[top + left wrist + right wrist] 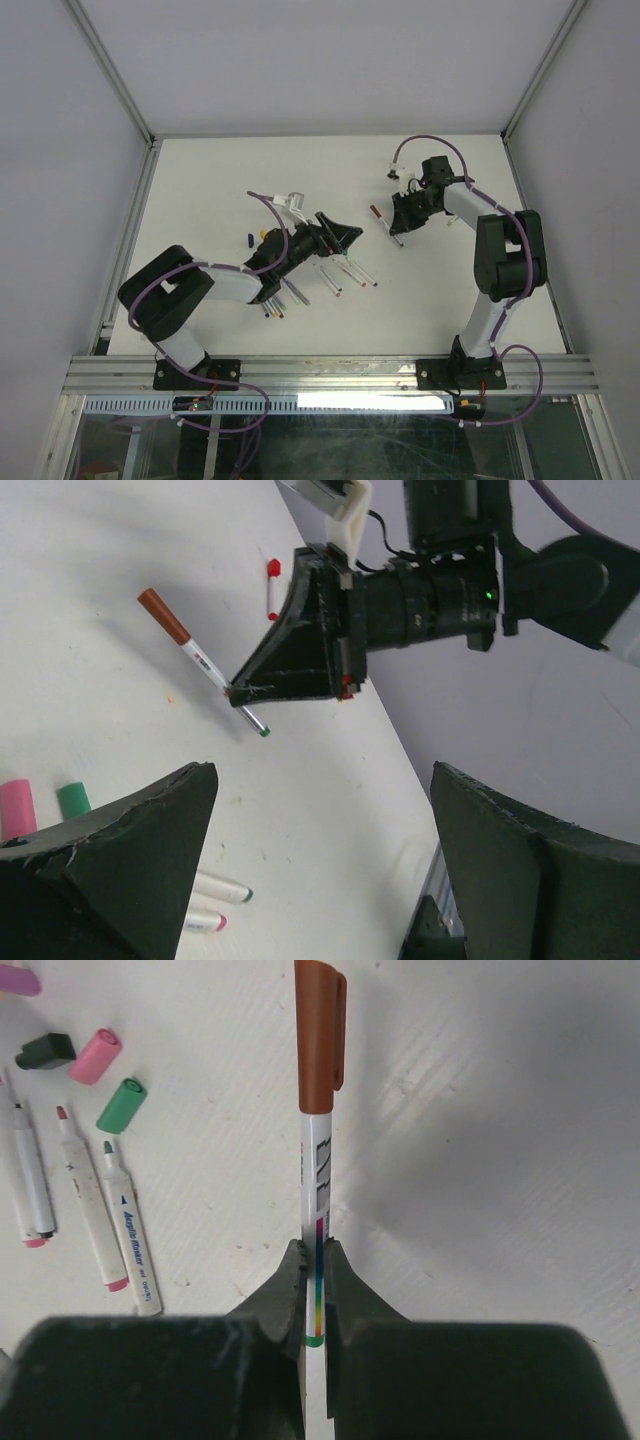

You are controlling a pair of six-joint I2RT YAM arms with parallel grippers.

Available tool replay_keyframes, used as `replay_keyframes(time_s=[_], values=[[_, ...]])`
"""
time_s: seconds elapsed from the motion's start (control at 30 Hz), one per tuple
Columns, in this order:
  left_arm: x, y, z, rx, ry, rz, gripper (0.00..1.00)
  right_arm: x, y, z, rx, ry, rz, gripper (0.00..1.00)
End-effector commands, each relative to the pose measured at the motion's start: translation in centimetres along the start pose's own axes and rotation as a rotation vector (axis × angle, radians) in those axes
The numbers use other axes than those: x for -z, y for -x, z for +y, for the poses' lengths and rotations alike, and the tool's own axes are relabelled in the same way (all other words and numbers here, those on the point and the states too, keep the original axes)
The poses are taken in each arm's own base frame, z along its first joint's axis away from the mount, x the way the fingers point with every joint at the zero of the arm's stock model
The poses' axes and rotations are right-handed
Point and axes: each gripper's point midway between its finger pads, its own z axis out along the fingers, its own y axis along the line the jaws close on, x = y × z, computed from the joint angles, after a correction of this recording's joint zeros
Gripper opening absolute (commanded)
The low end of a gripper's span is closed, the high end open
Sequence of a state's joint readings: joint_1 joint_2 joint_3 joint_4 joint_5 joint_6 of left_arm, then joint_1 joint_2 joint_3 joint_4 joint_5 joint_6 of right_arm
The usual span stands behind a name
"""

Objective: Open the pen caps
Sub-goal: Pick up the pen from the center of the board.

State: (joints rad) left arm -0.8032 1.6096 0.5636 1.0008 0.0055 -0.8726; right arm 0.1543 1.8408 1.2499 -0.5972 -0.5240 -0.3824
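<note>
My right gripper [318,1252] is shut on the white barrel of a pen [317,1175], low down near its green end. The pen's brown cap [320,1035] is on and points away from the fingers. In the left wrist view that same capped pen [190,650] sticks out of the right gripper [238,690] just above the table. My left gripper [322,780] stands wide open and empty, with the ends of two white pens on the table showing between its fingers. From above, it [340,236] lies left of the held pen [384,224]. Loose pen caps lie apart: pink [95,1055], green [122,1105], black [45,1050].
Uncapped pens [85,1210] lie in a row left of the right gripper, and more lie below the left gripper [350,275]. A dark blue cap [248,238] sits by the left arm. A small red-and-white piece [272,585] lies farther off. White walls close in the table [200,180].
</note>
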Motion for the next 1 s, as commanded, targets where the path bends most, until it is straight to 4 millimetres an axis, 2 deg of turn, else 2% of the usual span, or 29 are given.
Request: replay_keyframes(time_s=[0.0, 0.13, 0.3, 0.53, 0.67, 0.8, 0.97], values=[[-3.3, 2.5, -0.1, 0.028, 0.005, -0.106, 0.89, 2.1, 2.2, 2.4, 0.008, 0.095, -0.102, 0.0], [-5.5, 3.1, 0.8, 0.073, 0.033, -0.134, 0.81, 3.0, 2.8, 3.5, 0.016, 0.131, -0.131, 0.0], [-7.8, 3.6, 3.0, 0.087, 0.139, -0.154, 0.82, 3.7, 3.4, 4.4, 0.022, 0.162, -0.159, 0.0], [-11.1, 2.5, 6.8, 0.168, 0.326, -0.082, 0.83, 4.5, 3.9, 5.5, 0.033, 0.199, -0.188, 0.0], [-12.0, 2.5, 6.9, 0.18, 0.332, -0.086, 0.78, 4.8, 4.1, 5.9, 0.04, 0.213, -0.197, 0.0], [-12.8, 3.1, 6.5, 0.175, 0.324, -0.088, 0.62, 4.7, 4.1, 6.3, 0.046, 0.224, -0.197, 0.0], [-13.3, 3.1, 5.7, 0.181, 0.302, -0.072, 0.54, 4.5, 4.1, 6.6, 0.051, 0.228, -0.189, 0.0]])
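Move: The brown cap, on the pen already held by the right gripper, lies about 10 cm ahead of the left hand, 8 cm to its right and 8 cm below. Some 15 cm beneath the left hand, the loose green cap is about 4 cm ahead, and the nearest uncapped pen is 3 cm back and 6 cm right. From the right hand, the left gripper is roughly 3 cm back, 13 cm left and 10 cm above; the brown cap is 6 cm ahead, 5 cm left and 3 cm above. Left reaches about 12 cm forward, lowering and partly closing around the brown cap; right raises the gripped pen 5 cm. ##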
